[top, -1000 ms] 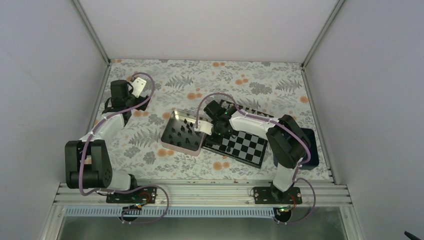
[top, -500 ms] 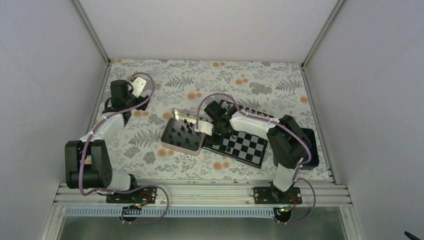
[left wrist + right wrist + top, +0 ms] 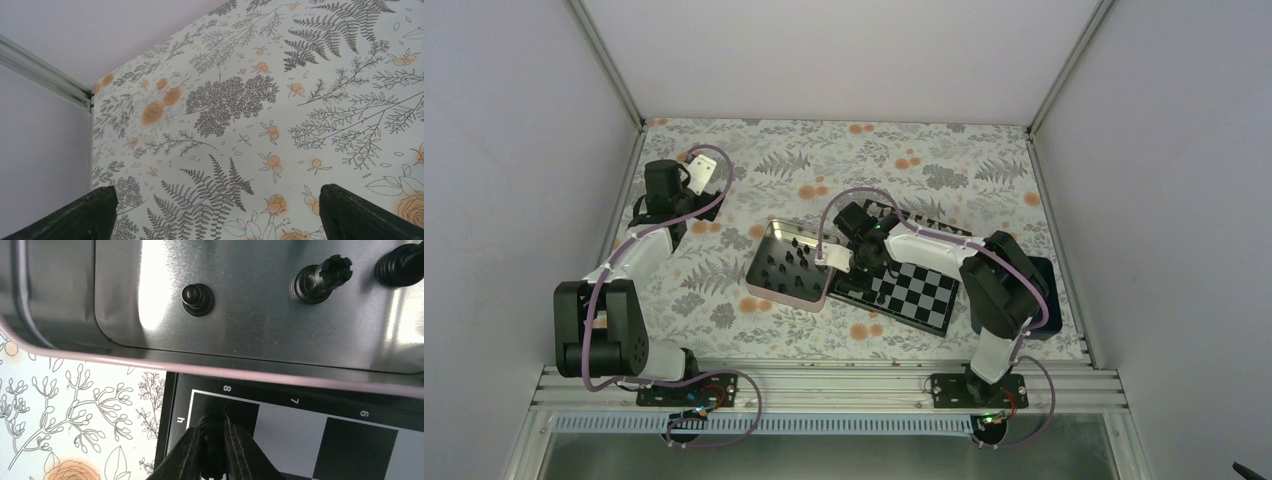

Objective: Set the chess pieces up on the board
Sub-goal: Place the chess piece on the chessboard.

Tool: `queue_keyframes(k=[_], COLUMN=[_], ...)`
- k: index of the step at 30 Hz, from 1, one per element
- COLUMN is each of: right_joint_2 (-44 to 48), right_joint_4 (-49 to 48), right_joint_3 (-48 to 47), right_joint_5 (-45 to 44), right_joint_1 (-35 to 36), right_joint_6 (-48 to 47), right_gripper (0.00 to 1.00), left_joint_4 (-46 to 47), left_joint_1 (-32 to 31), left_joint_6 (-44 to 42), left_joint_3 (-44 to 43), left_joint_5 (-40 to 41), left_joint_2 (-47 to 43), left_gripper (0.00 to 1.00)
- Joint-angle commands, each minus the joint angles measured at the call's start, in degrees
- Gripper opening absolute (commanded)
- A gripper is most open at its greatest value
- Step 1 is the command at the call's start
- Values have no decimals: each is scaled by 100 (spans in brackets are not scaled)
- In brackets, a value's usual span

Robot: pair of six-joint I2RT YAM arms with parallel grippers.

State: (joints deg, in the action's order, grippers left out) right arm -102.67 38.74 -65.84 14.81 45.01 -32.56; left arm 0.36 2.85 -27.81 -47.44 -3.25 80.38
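Observation:
The board (image 3: pixel 921 291) lies right of centre, its dark rim and corner square (image 3: pixel 300 422) filling the bottom of the right wrist view. My right gripper (image 3: pixel 214 452) is shut on a black chess piece (image 3: pixel 216 432) that stands on the black corner square beside the marks 8 and h. From above, this gripper (image 3: pixel 862 268) sits over the board's left corner, next to the tin. More black chess pieces stand in the silver tin (image 3: pixel 776 285): a pawn (image 3: pixel 197 299), a rook (image 3: pixel 322 280) and another (image 3: pixel 400 265). My left gripper (image 3: pixel 215 212) hangs open over bare cloth.
The tin's rim (image 3: pixel 150 360) lies against the board's left edge, very close to my right fingers. A dark blue tray (image 3: pixel 1046 292) sits behind the right arm's elbow. The left arm (image 3: pixel 649 240) rests at the far left near the wall. Floral cloth covers the table.
The right wrist has edged slightly right over the board's corner, with the piece still between its fingers. The left arm has not moved.

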Motion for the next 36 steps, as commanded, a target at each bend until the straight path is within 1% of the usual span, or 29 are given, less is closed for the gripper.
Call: queue_keyframes(k=[1,7,9,12,19,26,29,36], right_joint_2=[300,532,586,559,626,687,687,444], right_joint_4=[188,255,271,334,500,432,329,182], right_joint_3=[54,-4,-93,-185,-236,-20,5,19], right_joint_5=[97,116,227,276,185,107,125,116], right_joint_1=[68,66,67,69,68,69,68,69], right_joint_6=[-30,23,57,61,37,61,78,23], right_gripper=[14,22,23,20,23,30,35,36], left_joint_4=[95,105,105,99,96,123,106,104], left_joint_1=[47,49,49,49,57,58,58,60], left_joint_6=[22,13,14,13,-3,-3,-5,-20], left_joint_3=[25,17,15,16,13,23,7,33], left_joint_5=[-65,-53,-53,-43,-60,-85,-101,-114], left_joint_2=[-14,-1,0,-13,-13,11,1,2], left_gripper=[100,100,100,100,100,100,100,100])
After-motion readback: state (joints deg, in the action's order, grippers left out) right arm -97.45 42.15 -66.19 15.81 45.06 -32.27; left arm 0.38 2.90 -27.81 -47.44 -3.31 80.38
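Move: Between the right hand's fingertips, straight below the hand point by about 1 cm, a black rook stands on h8, the board's near-left corner square. In the pink tray, some 3 cm lower than the hand, a pawn stands about 6 cm to its left and level with it, and another rook 6 cm left and 5 cm ahead. A black piece already on the board is about 8 cm right and 2 cm back, 1 cm down. From the left hand, the h8 rook lies roughly 28 cm right, 18 cm back and 13 cm down. Letting go of the black rook on its corner square, the right hand rises straight up about 3 cm, nearly all of it in the first half second, then hovers just above with a slight drift back. The fingers spread from nearly shut to about a third open, one to each side of the rook, and the wrist hardly turns. ##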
